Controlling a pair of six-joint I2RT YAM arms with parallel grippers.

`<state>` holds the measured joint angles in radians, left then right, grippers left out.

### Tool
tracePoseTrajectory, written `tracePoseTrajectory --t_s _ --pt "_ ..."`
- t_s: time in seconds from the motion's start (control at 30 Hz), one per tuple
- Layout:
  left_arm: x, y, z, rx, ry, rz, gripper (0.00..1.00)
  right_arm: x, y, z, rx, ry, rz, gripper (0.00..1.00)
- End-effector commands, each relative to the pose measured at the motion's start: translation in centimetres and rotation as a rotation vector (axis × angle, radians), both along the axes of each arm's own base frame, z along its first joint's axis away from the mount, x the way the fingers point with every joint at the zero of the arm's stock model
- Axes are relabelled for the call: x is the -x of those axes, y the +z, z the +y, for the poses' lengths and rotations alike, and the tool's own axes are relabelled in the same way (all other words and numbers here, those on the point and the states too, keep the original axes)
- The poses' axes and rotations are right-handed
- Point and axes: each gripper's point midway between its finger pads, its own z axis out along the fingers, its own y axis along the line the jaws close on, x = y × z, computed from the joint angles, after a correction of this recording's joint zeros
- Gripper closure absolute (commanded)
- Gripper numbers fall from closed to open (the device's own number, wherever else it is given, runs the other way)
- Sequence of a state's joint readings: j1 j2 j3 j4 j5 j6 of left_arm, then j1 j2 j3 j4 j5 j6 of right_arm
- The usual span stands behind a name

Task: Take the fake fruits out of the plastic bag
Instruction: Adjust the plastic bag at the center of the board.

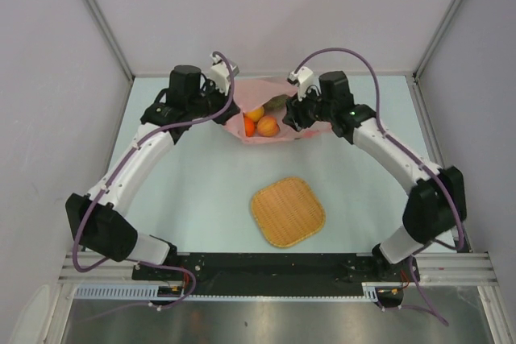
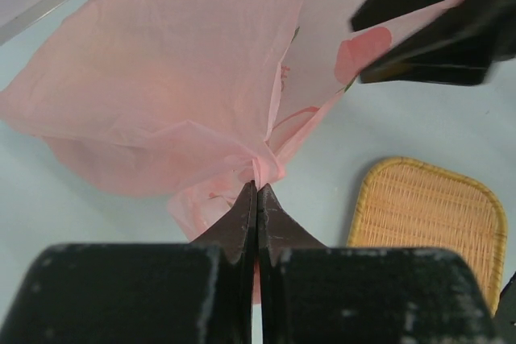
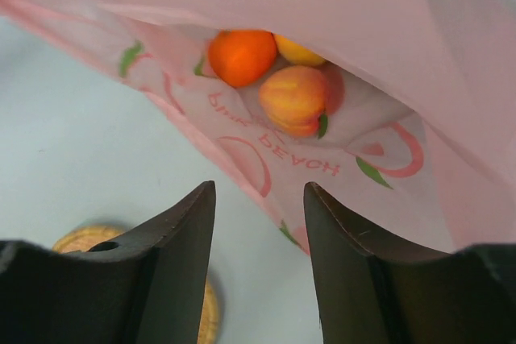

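The pink plastic bag [image 1: 242,130] lies at the back of the table, its mouth held up between both arms. My left gripper [image 2: 258,184] is shut on a bunched fold of the plastic bag [image 2: 161,94] at its left side. My right gripper [image 3: 260,189] is open just below the bag's [image 3: 379,167] right side; the bag's lower edge runs between the fingers without being pinched. Inside I see fake fruits: an orange [image 3: 242,55], a peach [image 3: 294,98] and a yellow one [image 3: 300,52]. From above the orange [image 1: 249,126], peach [image 1: 268,126], yellow fruit [image 1: 255,113] and a green shape [image 1: 278,101] show.
A square woven orange-tan mat [image 1: 288,211] lies on the table in front of the bag, between the arms; the woven mat [image 2: 427,215] also shows in the left wrist view. Grey walls enclose the table on three sides.
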<state>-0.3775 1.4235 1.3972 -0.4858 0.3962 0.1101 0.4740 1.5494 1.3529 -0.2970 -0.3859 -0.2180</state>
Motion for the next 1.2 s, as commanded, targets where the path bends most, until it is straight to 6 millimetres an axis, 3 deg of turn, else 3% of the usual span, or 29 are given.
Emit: tracePoseTrajectory --t_s 0.0,0.03,0.1,0.13,0.2,0.23,0.37,0.43,0.5,0.57,0.67,0.8,0.93,1.03,1.17 --pt "1.2 5.3 1.0 0.012 -0.005 -0.146 1.0 -5.8 -0.2 1.3 -0.058 -0.133 -0.07 0.5" --pt "1.3 5.5 1.4 0.005 0.0 -0.157 1.0 -7.4 -3.0 1.5 -0.029 -0.165 -0.034 0.5" --pt "1.5 5.9 2.1 0.0 0.022 -0.169 1.0 -10.2 -3.6 1.4 -0.023 -0.258 -0.063 0.5" --pt "1.6 5.8 2.3 -0.001 0.029 -0.165 1.0 -11.6 -6.0 1.3 0.011 -0.303 -0.055 0.5" --pt "1.7 6.1 2.8 0.001 0.049 -0.171 1.0 -12.4 -7.1 2.9 0.039 -0.287 -0.067 0.5" --pt "1.7 6.0 3.1 0.0 0.061 -0.167 1.0 -12.4 -8.8 3.8 0.063 -0.26 -0.049 0.49" --pt "1.9 5.3 3.6 -0.01 0.082 -0.153 1.0 -8.4 -11.1 7.9 0.091 -0.137 0.002 0.48" --pt "1.9 4.3 4.1 -0.025 0.1 -0.14 1.0 -4.2 -12.4 10.2 0.067 -0.019 0.082 0.5" --pt "1.9 3.6 4.3 -0.034 0.116 -0.127 1.0 -2.4 -10.9 10.8 0.059 0.008 0.056 0.5" --pt "1.8 2.8 4.7 -0.045 0.139 -0.117 1.0 -1.8 -9.2 11.1 0.038 -0.013 0.02 0.5" --pt "1.4 1.8 5.4 -0.068 0.181 -0.111 0.96 -3.6 -7.1 10.2 0.011 -0.079 -0.047 0.46" --pt "1.4 0.7 5.9 -0.072 0.218 -0.083 0.91 -6.1 -7.6 8.9 0.036 -0.152 -0.068 0.31" --pt "1.4 0.0 6.0 -0.063 0.248 -0.042 0.32 -7.2 -9.1 8.3 0.063 -0.191 -0.071 0.12" --pt "1.8 -0.9 5.9 -0.058 0.251 -0.002 0.2 -7.8 -10.1 8.5 0.078 -0.199 -0.071 0.06" --pt "3.1 -1.1 4.8 -0.018 0.187 0.045 0.16 -8.7 -11.4 8.7 0.107 -0.215 -0.072 0.0"
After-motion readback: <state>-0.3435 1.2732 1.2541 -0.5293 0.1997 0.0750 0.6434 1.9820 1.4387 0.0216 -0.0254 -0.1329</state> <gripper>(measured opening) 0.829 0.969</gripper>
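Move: The bag with the fruits lies open ahead: its peach is about 8 cm forward and 7 cm left of the half-open right hand, some 19 cm below. Beside the peach, the orange is 6 cm farther left, level with it, and the yellow fruit 4 cm left and 4 cm farther out. The woven board is about 17 cm back, 1 cm left. The left hand still pinches a bag handle; from it the peach lies 9 cm ahead, 9 cm right and 22 cm below. Into the bag's mouth, towards the peach, the right hand dives about 15 cm down and 10 cm forward, sweeps left and back inside, then rises a little and goes forward and slightly right again, its fingers spreading wide among the fruits. The left hand lifts the handle with a leftward drift, sinks back, and opens to let go of it. ##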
